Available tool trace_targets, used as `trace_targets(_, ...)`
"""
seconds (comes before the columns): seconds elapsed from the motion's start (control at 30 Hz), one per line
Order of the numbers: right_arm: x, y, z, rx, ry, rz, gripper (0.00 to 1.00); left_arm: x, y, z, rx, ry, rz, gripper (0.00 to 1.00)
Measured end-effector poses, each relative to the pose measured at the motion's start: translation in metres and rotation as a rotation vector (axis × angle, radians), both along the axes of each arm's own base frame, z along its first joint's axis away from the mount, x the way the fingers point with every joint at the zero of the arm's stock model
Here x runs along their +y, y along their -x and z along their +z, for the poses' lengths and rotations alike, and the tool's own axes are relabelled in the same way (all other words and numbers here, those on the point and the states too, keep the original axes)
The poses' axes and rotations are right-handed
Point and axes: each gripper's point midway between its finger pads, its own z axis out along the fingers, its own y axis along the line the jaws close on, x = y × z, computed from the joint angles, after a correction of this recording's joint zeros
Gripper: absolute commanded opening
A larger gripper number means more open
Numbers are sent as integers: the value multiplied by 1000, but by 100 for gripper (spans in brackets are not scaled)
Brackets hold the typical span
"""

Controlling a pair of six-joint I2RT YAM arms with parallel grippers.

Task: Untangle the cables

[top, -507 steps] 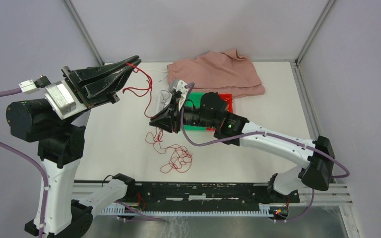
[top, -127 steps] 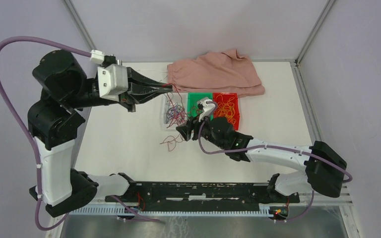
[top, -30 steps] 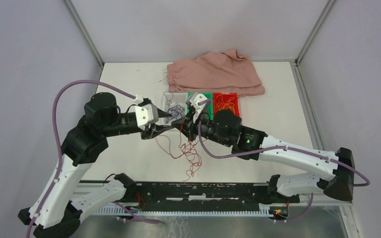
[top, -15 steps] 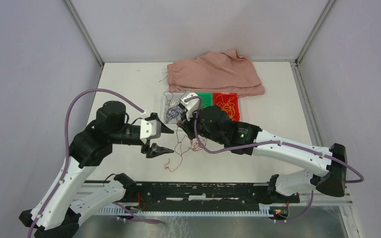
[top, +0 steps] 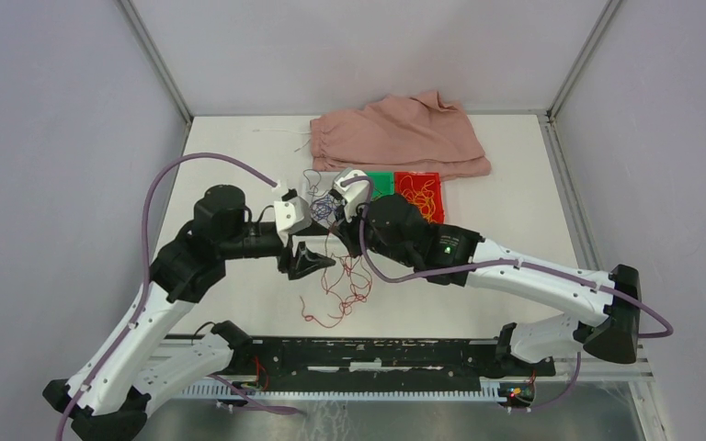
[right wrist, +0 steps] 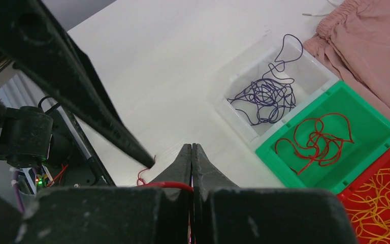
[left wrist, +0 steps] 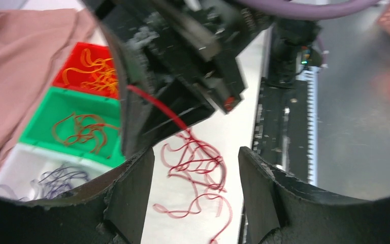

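Observation:
My right gripper (right wrist: pixel 193 148) is shut on a red cable (right wrist: pixel 175 185), pinched deep between its fingers. From the right gripper (top: pixel 335 230) that red cable (top: pixel 340 294) hangs down into a loose tangle on the table. My left gripper (left wrist: pixel 195 152) is open and holds nothing, with the red tangle (left wrist: pixel 198 165) lying below the gap. In the top view the left gripper (top: pixel 317 241) sits right beside the right one. A purple cable (right wrist: pixel 266 96) lies in a white bin, another red cable (right wrist: pixel 315 140) in a green bin, and yellow cables (right wrist: pixel 381 203) in a red bin.
The white bin (top: pixel 311 184), green bin (top: pixel 384 176) and red bin (top: pixel 418 176) stand in a row just behind the grippers. A pink cloth (top: pixel 395 133) lies behind them at the back. The black base rail (top: pixel 377 354) runs along the near edge.
The left gripper has opened and shifted slightly right, close under the right gripper. The red cable's loose part has dropped into a pile on the table. The right gripper has closed.

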Motion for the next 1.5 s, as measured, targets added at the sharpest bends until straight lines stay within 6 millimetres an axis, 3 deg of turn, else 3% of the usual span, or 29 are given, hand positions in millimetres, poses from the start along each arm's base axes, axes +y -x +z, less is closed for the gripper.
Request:
trace_targets(0.2,-2,-3,-3,6,10,-26,1,-9,26,3,83,45,-129,66)
trace_targets(0.27,-3,-4,-3,6,13,-35,1,-10,33,4,100,54,-167,46)
trace_targets(0.33,-4,-4,-4,7,14,-39,1,-11,34,4,110,56,-164,17)
trace_targets(0.4,-3,-4,-4,9,11,-39,1,-10,23,3,102,52,-109,4)
trace_targets(0.6,0,-1,-1,23,-27,-31,5,1,-25,13,-23,35,130,3)
trace_targets(0.73,-5,4,-11,48,-58,-32,6,10,-42,52,-205,20,173,3)
trace_targets(0.83,-7,10,-21,73,-80,-21,6,12,-41,95,-344,33,148,3)
trace_targets(0.97,2,18,-22,100,-127,24,5,14,-22,144,-464,76,69,3)
trace_targets(1.2,20,26,2,112,-254,90,5,11,-8,179,-513,114,1,3)
trace_targets(1.27,23,28,3,121,-278,98,11,10,-9,182,-522,119,3,3)
trace_targets(1.37,22,29,-11,145,-279,89,25,5,-15,190,-550,138,7,3)
trace_targets(1.5,13,28,-48,183,-209,52,29,-2,-26,220,-619,188,13,3)
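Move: Just about 3 cm to the left hand's right, 1 cm back and a touch below, runs the red strand that the right fingertips already pinch. The red loops on the table lie some 27 cm below the left hand and 3 cm to its right; from the right hand they are about 25 cm down, 4 cm back and 1 cm left. The white tray sits roughly 23 cm straight ahead of the left hand, on the table, the green tray 12 cm right of it. Dipping back about 3 cm beside the right fingertips, the open left hand swings forward again as it closes on the red strand, then draws it steeply up, some 22 cm in all, rolling about 35 degrees so that its forward side rises. The right hand loosens its pinch to roughly a quarter open, the strand still between its fingers, easing back 3 cm and ending 5 cm lower. ##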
